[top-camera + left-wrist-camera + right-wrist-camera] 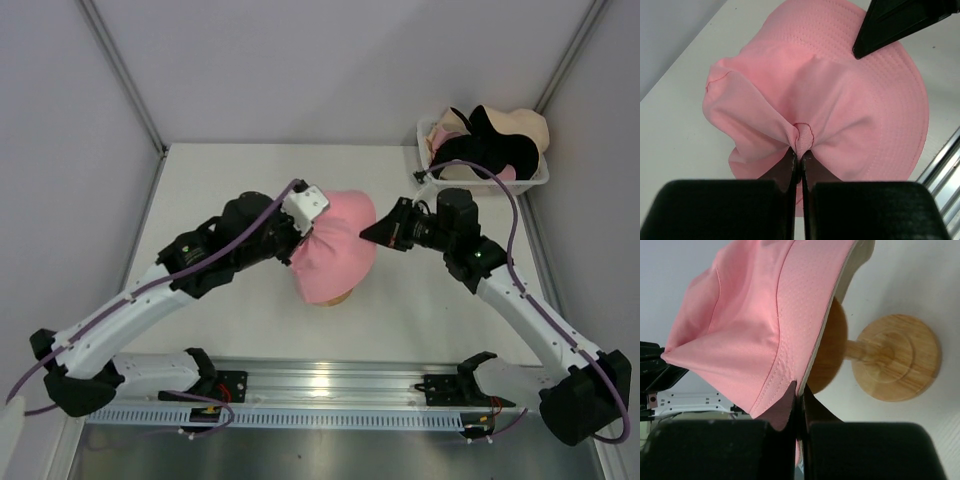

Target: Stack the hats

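Observation:
A pink hat (335, 245) hangs over the wooden stand (895, 357) at mid-table, held from both sides. My left gripper (298, 232) is shut on a bunched fold of its crown (801, 137). My right gripper (368, 233) is shut on the stitched brim edge (790, 372), lifting it off the stand's rounded top (832, 347). The other hats, a black one (480, 150) and pale peach and cream ones (515, 125), lie piled in the white basket (538, 182) at the back right.
The stand's round wooden base (896, 359) rests on the white table (220, 190). An aluminium rail (320, 382) runs along the near edge between the arm bases. Grey walls close in the left, back and right.

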Controlling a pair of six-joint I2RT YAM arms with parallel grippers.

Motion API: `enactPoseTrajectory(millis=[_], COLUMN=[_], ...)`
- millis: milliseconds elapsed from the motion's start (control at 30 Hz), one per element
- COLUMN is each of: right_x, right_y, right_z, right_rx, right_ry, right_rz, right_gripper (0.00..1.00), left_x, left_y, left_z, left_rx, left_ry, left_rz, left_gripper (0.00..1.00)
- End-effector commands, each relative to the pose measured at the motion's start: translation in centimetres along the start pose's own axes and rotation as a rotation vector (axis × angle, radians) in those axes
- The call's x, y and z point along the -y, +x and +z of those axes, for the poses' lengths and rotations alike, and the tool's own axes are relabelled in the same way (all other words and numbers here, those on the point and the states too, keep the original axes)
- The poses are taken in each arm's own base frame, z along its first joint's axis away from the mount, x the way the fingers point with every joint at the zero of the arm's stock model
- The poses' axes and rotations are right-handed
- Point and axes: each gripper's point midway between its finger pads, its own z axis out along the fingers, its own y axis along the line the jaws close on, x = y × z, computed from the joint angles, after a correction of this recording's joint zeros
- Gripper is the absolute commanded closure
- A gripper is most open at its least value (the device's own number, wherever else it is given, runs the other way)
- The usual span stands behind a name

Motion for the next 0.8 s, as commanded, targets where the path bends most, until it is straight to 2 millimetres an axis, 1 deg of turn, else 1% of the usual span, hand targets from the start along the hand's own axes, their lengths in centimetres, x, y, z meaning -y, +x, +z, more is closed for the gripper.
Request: enactPoseTrajectory(millis=[0, 33, 67, 100, 133, 200, 233, 300, 333, 467, 533, 567, 600, 633, 667, 700, 767], right_x=[3.9, 4.4, 4.8, 5.9, 6.5, 7.8, 9.0, 10.3, 11.4, 13.2, 13.9, 14.8, 15.0, 15.7, 16.7, 17.0, 17.3], right_y=[-1.1, -1.0, -0.8, 0.3, 0.9, 1.9, 3.2, 4.0, 4.8, 5.9, 6.1, 6.8, 6.7, 6.8, 7.3, 7.6, 7.5], right_z=[-1.0, -1.0, -0.9, -0.7, -0.5, -0.4, -0.3, -0.3, -0.3, -0.2, 0.0, 0.2, 0.4, 0.6, 0.9, 1.1, 1.7], right_rx=[0.112, 0.117, 0.119, 0.099, 0.087, 0.072, 0.049, 0.047, 0.039, 0.021, 0.026, 0.020, 0.033, 0.039, 0.028, 0.022, 0.031], right_ry=[0.113, 0.118, 0.117, 0.134, 0.141, 0.166, 0.191, 0.218, 0.245, 0.280, 0.292, 0.307, 0.305, 0.327, 0.350, 0.355, 0.347], right_rz=[0.010, 0.012, 0.011, 0.029, 0.035, 0.057, 0.073, 0.078, 0.084, 0.066, 0.056, 0.061, 0.063, 0.074, 0.095, 0.112, 0.119], right_gripper=[1.00, 1.00, 1.00, 1.00, 1.00, 1.00, 1.00, 1.00, 1.00, 1.00, 1.00, 1.00, 1.00, 1.00, 1.00, 1.00, 1.00], left_x=[-2.0, -1.7, -1.1, -0.6, 0.2, 0.9, 1.3, 2.6, 3.1, 4.3, 5.0, 5.2, 5.6, 5.8, 5.9, 6.0, 6.0], left_y=[-3.9, -4.0, -3.5, -3.2, -2.8, -2.5, -2.5, -2.5, -2.7, -2.8, -2.7, -2.8, -2.4, -2.1, -1.5, -1.2, -0.7], left_z=[-0.2, 0.2, 0.6, 1.6, 2.0, 2.5, 2.8, 3.0, 2.9, 3.0, 3.1, 3.1, 3.4, 3.6, 4.0, 4.1, 4.4], left_rx=[0.047, 0.034, 0.001, -0.030, -0.046, -0.059, -0.061, -0.049, -0.037, -0.019, -0.020, -0.021, -0.031, -0.039, -0.057, -0.066, -0.084], left_ry=[-0.154, -0.157, -0.159, -0.158, -0.149, -0.149, -0.139, -0.093, -0.075, -0.025, 0.002, 0.011, 0.028, 0.033, 0.033, 0.032, 0.027], left_rz=[0.073, 0.085, 0.108, 0.120, 0.133, 0.119, 0.108, 0.076, 0.067, 0.043, 0.046, 0.047, 0.053, 0.056, 0.061, 0.062, 0.058], left_gripper=[0.99, 0.99, 0.99, 0.99, 0.99, 0.99, 0.99, 0.99, 0.99, 0.99, 0.99, 0.99, 0.99, 0.99, 0.99, 0.98, 0.96])
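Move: Both hands hold the pink hat over the stand: the left pinches its crown, the right its brim. For the left hand, the stand's wooden dome lies about 7 cm ahead, 3 cm right and 14 cm below; for the right, about 4 cm ahead, 6 cm left and 9 cm below. The hat's middle is some 6 cm below the left hand, 5 ahead and 4 right, and the wooden base sits 13 cm straight under the dome. Still pinching the brim, the right hand pulls it down about 13 cm past the right side of the dome, easing some 3 cm left early on with hardly any turn. The left hand carries the crown about 6 cm right and 5 cm down towards the dome, mostly in the first half, then creeps slightly back, rolling some 10 degrees with its left side rising, and by the end its pinch on the cloth has ended, the fingers barely parted just over or against the crown. ##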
